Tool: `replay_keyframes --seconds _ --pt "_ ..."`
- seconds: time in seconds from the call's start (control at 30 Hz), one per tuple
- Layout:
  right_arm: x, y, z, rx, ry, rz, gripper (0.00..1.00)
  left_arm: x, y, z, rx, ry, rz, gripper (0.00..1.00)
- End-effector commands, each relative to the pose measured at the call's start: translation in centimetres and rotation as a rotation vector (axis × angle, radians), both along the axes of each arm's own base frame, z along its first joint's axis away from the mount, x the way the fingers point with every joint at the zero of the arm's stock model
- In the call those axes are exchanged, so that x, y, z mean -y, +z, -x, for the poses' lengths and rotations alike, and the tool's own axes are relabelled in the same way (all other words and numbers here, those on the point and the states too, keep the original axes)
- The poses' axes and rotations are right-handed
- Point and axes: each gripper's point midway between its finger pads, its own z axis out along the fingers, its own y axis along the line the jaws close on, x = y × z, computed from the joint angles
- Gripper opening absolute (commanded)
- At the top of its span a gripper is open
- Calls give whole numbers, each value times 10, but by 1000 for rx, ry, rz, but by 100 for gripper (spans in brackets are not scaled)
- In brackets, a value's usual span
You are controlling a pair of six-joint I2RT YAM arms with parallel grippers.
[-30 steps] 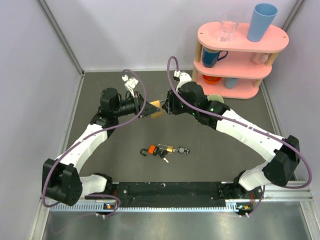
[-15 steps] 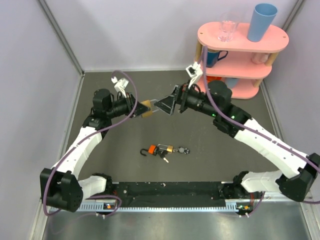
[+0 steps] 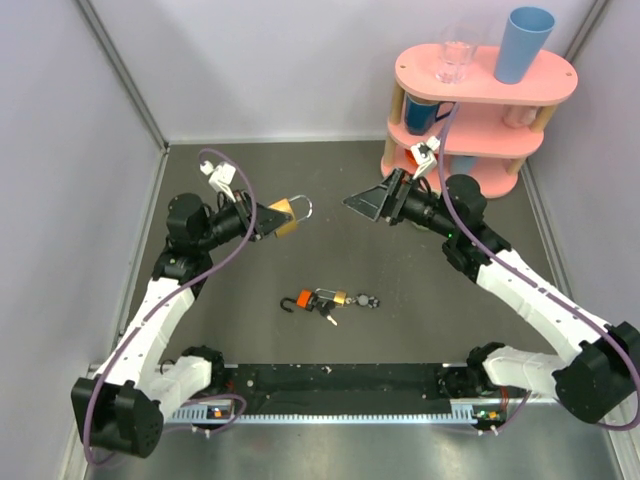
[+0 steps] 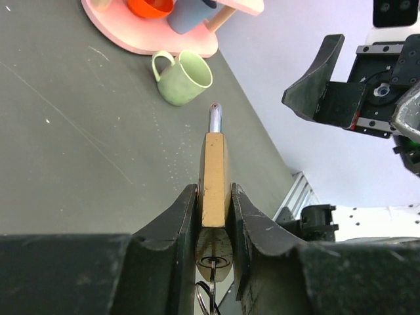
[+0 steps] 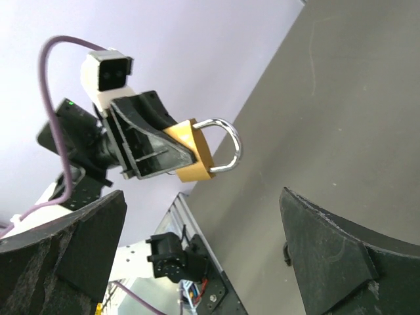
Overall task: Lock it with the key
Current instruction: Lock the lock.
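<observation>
My left gripper (image 3: pixel 274 219) is shut on the body of a large brass padlock (image 3: pixel 287 217), held above the table with its silver shackle (image 3: pixel 301 207) pointing right. From the left wrist, the brass body (image 4: pixel 213 167) stands edge-on between the fingers (image 4: pixel 184 216). A thin silver key (image 4: pixel 212 275) on a wire ring sits in the keyhole at its near end. My right gripper (image 3: pixel 368 202) hangs open a short way to the right, apart from the padlock (image 5: pixel 193 154), with nothing between its fingers (image 5: pixel 328 249).
On the table lie an orange-and-black padlock (image 3: pixel 303 298), a tiny brass padlock (image 3: pixel 340 298) and small keys (image 3: pixel 328 315). A pink tiered shelf (image 3: pixel 480 110) with cups stands at the back right. A green mug (image 4: pixel 184 79) sits beside it.
The right gripper has opened wide and drawn back to the right, off the brass padlock. The left gripper has carried the padlock left and a little up.
</observation>
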Motion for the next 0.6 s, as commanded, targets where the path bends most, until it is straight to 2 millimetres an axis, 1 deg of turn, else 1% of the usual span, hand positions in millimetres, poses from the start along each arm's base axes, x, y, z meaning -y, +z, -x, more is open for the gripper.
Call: replay_keyframes --seconds 0.0,0.03,0.1,0.13,0.17,0.23,0.3,0.33,0.4,0.43,0.47,0.5,0.53,0.57 --pt "-2 44 13 102 52 -109 99 -2 60 8 182 21 149 0" --pt "-1 44 12 106 51 -109 99 -2 62 9 188 23 164 0" --pt "-3 44 11 103 53 -114 99 -1 72 14 212 7 214 0" --pt "-3 44 11 103 56 -117 99 0 71 15 208 2 229 0" --pt "-5 47 11 118 63 -128 99 1 81 19 261 -19 255 0" --pt "-8 43 8 107 75 -140 99 2 82 23 241 -41 306 0" --pt "-13 44 8 110 96 -162 99 4 90 27 252 -66 352 0" --pt "-16 40 4 97 100 -161 99 4 92 29 256 -75 366 0" --pt "-25 40 7 96 122 -171 99 4 100 35 280 -92 402 0" --pt "-31 39 6 95 130 -173 99 3 99 35 278 -94 413 0" --pt "-39 39 9 93 147 -177 99 3 101 37 282 -96 424 0" --pt "-43 44 10 103 155 -185 99 2 100 38 276 -96 441 0" --pt "-51 41 8 95 163 -186 99 1 105 40 302 -95 456 0" --pt "-59 42 13 96 179 -193 99 1 106 42 310 -100 465 0"
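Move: The left gripper still holds the padlock just beyond its fingertips, about 2 cm ahead and 3 cm right of its hand point, shackle pointing at the other hand. From the empty, wide-open right gripper, the padlock is some 16 cm left, about 1 cm back and 4 cm lower. On the table, about 30 cm below the right hand, the small lock and keys lie 9 cm back and 7 cm left, the green mug 14 cm ahead and 17 cm right. Lift the padlock about 5 cm with the left gripper, easing slightly back and rolling the wrist some 20 degrees so its left side dips; keep the grip. Raise the open right gripper a little, then swing it left towards the shackle while sinking again, turning slightly counter-clockwise, fingers wide and touching nothing. ##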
